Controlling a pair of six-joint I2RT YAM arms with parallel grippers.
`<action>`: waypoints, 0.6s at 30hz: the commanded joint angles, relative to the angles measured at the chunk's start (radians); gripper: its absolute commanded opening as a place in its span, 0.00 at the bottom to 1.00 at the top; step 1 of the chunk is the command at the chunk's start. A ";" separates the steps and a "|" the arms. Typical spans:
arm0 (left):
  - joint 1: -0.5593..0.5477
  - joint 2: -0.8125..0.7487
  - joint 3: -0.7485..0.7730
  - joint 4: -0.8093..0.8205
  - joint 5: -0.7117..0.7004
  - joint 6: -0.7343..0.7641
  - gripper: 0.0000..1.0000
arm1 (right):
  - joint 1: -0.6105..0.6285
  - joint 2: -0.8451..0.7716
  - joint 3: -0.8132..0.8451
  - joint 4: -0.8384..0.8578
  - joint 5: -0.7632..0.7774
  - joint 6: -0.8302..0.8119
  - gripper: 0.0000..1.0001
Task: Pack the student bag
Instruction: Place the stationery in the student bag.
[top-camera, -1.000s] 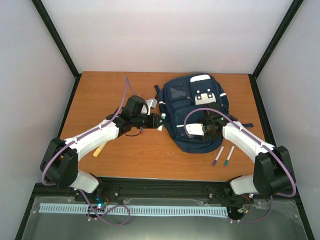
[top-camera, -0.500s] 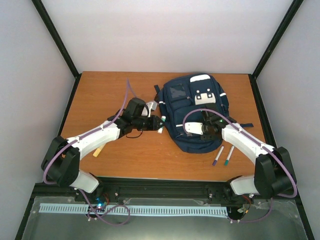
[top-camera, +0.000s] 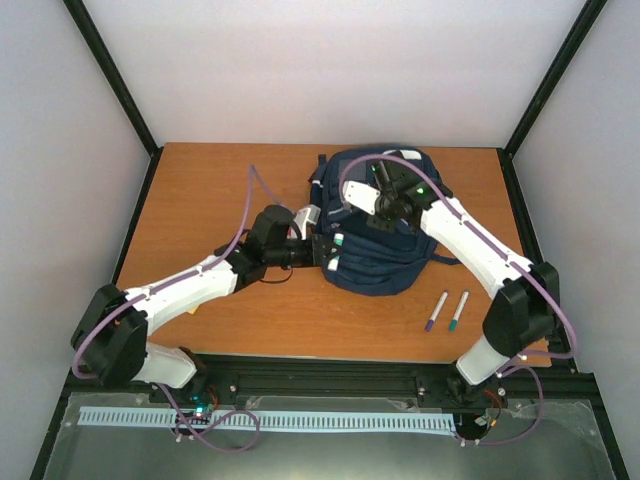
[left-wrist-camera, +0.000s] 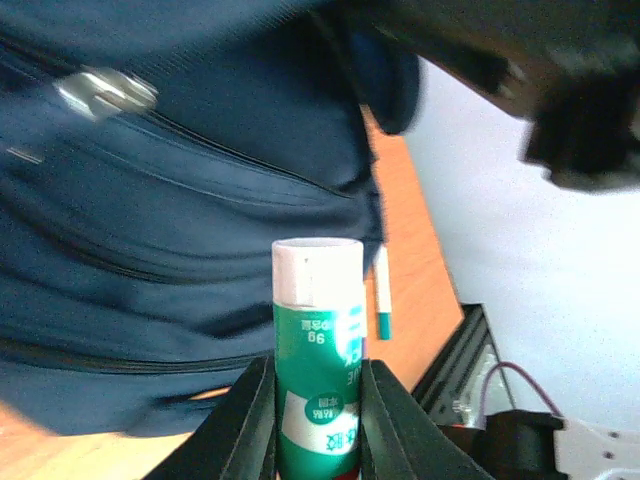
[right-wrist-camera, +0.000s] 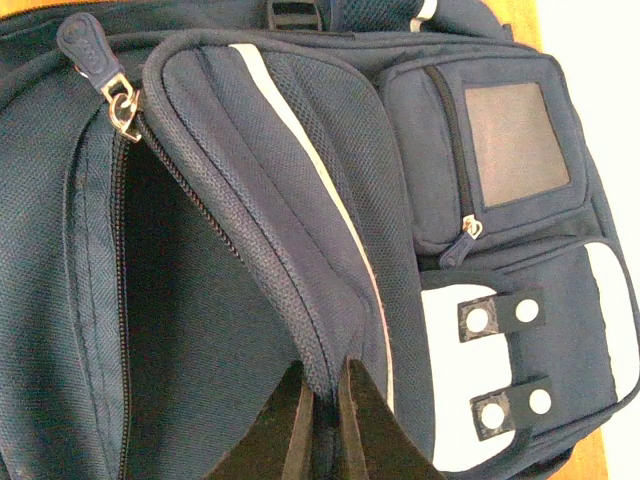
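Note:
The student bag (top-camera: 385, 262), navy with white stripes and patches, lies on the right half of the table. My right gripper (top-camera: 383, 200) is shut on the zipper edge of the bag's flap (right-wrist-camera: 300, 250) and holds it raised, so a dark opening (right-wrist-camera: 170, 320) shows beside it. In the right wrist view, my right gripper (right-wrist-camera: 322, 385) pinches the seam. My left gripper (top-camera: 328, 251) is at the bag's left side, shut on a green glue stick (left-wrist-camera: 318, 330) with a white cap. That cap (top-camera: 337, 241) points at the bag.
Two markers, one with a purple cap (top-camera: 436, 311) and one with a teal cap (top-camera: 457, 311), lie near the front edge, right of the bag. A metal zipper pull (left-wrist-camera: 105, 92) hangs on the bag.
The right gripper closed on the bag's flap and pulled it up and toward the back, bunching the bag. The left gripper kept the glue stick at the bag's side.

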 joint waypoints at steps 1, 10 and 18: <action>-0.077 -0.046 -0.011 0.161 -0.087 -0.145 0.01 | 0.007 0.060 0.183 -0.014 -0.013 0.156 0.03; -0.120 0.070 -0.048 0.406 -0.216 -0.416 0.01 | 0.007 0.103 0.265 -0.074 -0.051 0.243 0.03; -0.120 0.239 0.113 0.366 -0.296 -0.536 0.01 | 0.007 0.088 0.263 -0.074 -0.075 0.328 0.03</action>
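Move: The left gripper holds the glue stick; the open mouth of the student bag lies about 10 cm to its right, 3 cm ahead and some 6 cm lower. The bag's flap edge, pinched by the right gripper, is about 12 cm right and 9 cm ahead, roughly level in height. The purple and teal markers lie some 12 cm back, 25 and 30 cm right, down on the table. From the right hand the mouth is about 6 cm back, 2 cm left and 6 cm down. Bring the left gripper right, lifting it about 2 cm and drawing it slightly back first, then swing it forward and down, ending roughly 5 cm right and 3 cm forward, towards the bag's open mouth. Turn it counter-clockwise about 15 degrees on the way, keeping the glue stick pinched. With the right gripper keep hold of the flap edge, easing it slightly left, up and forward. ##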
